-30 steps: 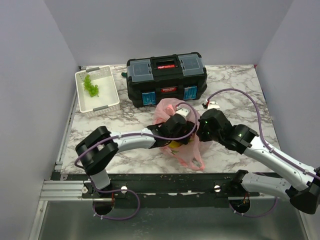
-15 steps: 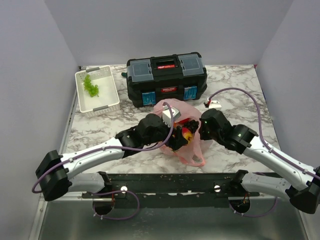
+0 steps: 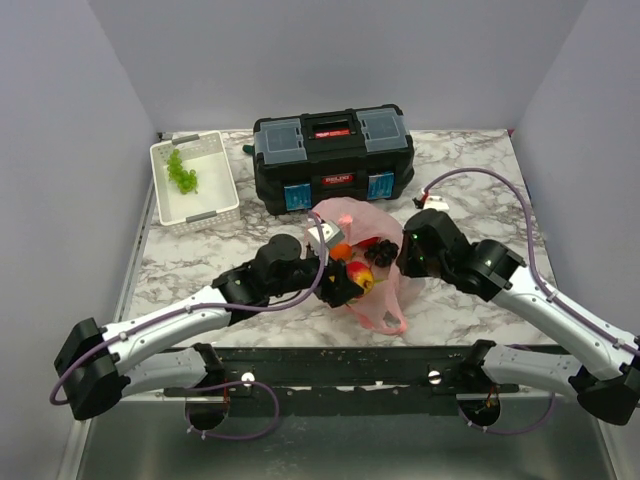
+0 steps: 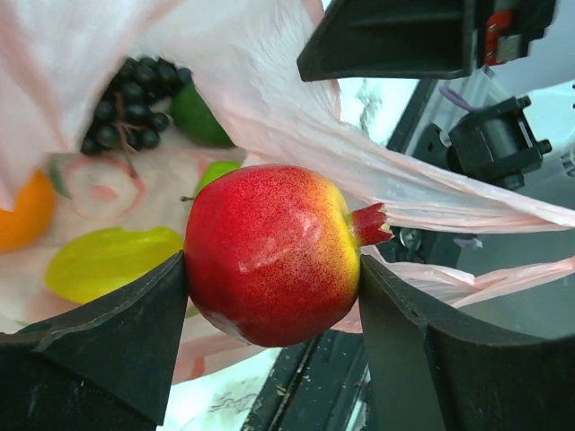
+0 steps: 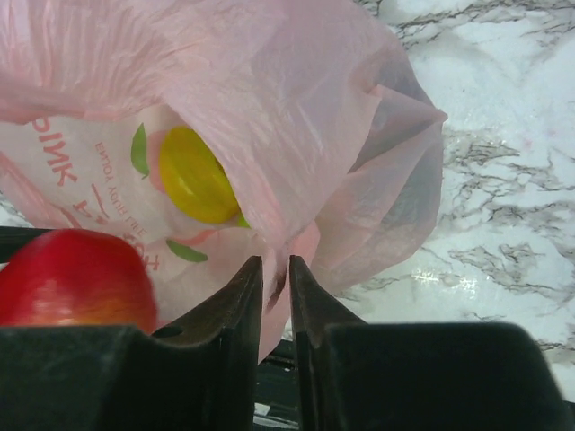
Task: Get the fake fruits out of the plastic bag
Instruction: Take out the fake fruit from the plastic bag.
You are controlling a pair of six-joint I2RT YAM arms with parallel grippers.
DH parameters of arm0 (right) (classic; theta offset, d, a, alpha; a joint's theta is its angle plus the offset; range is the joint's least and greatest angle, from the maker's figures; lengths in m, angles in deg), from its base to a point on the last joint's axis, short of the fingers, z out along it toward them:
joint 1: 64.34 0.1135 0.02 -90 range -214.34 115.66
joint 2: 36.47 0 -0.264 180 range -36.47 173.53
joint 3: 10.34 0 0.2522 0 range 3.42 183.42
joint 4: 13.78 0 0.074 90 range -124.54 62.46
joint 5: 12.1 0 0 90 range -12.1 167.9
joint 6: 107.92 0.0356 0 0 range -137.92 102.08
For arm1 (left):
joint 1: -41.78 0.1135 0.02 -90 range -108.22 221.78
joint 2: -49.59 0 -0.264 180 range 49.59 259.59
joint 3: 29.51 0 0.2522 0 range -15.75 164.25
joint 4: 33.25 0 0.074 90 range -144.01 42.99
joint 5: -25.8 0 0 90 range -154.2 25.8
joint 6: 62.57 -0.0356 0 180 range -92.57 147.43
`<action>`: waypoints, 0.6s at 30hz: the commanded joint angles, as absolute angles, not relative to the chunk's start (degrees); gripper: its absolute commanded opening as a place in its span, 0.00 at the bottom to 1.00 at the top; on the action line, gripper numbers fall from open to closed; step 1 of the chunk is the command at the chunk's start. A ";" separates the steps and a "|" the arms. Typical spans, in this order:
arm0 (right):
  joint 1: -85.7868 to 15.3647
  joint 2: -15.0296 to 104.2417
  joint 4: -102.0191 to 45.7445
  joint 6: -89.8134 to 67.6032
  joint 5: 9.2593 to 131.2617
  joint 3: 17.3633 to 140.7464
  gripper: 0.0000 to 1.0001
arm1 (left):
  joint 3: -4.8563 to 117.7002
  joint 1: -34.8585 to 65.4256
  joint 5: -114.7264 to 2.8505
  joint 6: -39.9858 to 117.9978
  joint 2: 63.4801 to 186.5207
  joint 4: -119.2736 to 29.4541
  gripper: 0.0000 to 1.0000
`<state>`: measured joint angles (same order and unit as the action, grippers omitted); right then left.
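The pink plastic bag (image 3: 385, 300) lies in front of the toolbox with its mouth gaping. My left gripper (image 4: 272, 269) is shut on a red-and-yellow fake fruit (image 4: 269, 251), held at the bag's mouth (image 3: 358, 277). Inside the bag I see dark grapes (image 4: 133, 103), an orange (image 4: 22, 211), a yellow fruit (image 4: 108, 260) and a green one (image 4: 199, 117). My right gripper (image 5: 276, 269) is at the bag's right side (image 3: 403, 262). Its jaws stand a narrow gap apart, with loose bag film (image 5: 269, 108) hanging between them. The yellow fruit (image 5: 193, 175) shows through the bag's open mouth.
A black toolbox (image 3: 332, 158) stands behind the bag. A white slotted basket (image 3: 193, 180) at the back left holds a light green grape bunch (image 3: 182, 172). Marble tabletop (image 3: 480, 190) lies to the right of the bag, and grey walls close in three sides.
My left arm has drawn back to the left, bringing the red fruit to the bag's mouth. The bag has opened up. My right jaws have parted slightly.
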<state>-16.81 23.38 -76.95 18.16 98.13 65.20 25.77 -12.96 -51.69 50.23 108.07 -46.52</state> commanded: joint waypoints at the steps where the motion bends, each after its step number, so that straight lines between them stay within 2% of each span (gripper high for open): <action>1: -16.70 25.12 -79.18 20.16 93.79 65.10 0.24 | 23.95 -13.46 -43.21 56.78 113.53 -35.80 0.13; 4: -16.70 26.41 -79.25 22.45 92.58 65.56 0.32 | 24.37 -14.11 -42.32 58.09 116.66 -33.99 0.11; 7: -16.71 27.72 -79.83 25.52 90.64 65.63 0.54 | 24.02 -14.46 -41.54 59.82 118.57 -32.65 0.08; 12: -16.70 30.02 -83.63 30.90 88.32 66.17 0.81 | 23.38 -14.51 -44.56 57.64 117.11 -34.97 0.08; 15: -16.70 29.84 -83.58 31.42 87.23 65.32 0.85 | 24.02 -14.47 -46.51 55.20 116.03 -38.19 0.08; 18: -16.70 30.49 -85.24 32.22 86.89 64.73 0.79 | 24.04 -14.47 -49.40 53.51 114.06 -40.43 0.07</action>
<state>-16.98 29.96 -81.41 29.35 90.06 65.22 23.21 -14.31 -44.54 57.12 117.86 -38.28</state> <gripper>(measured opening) 0.831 0.678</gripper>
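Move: The right hand has the bag's edge at its barely parted fingertips, about 2 cm below and 1 cm back. The pomegranate, already in the left fingers, is some 9 cm to its left and 4 cm back. The black grapes lie in the bag about 9 cm ahead, 2 cm left and 15 cm below. From the left hand, that bag edge is roughly 9 cm right, 3 cm ahead and 2 cm below. Opening wide over the bag edge, right hand sinks about 4 cm, back-left; left lowers the held pomegranate rightward. ##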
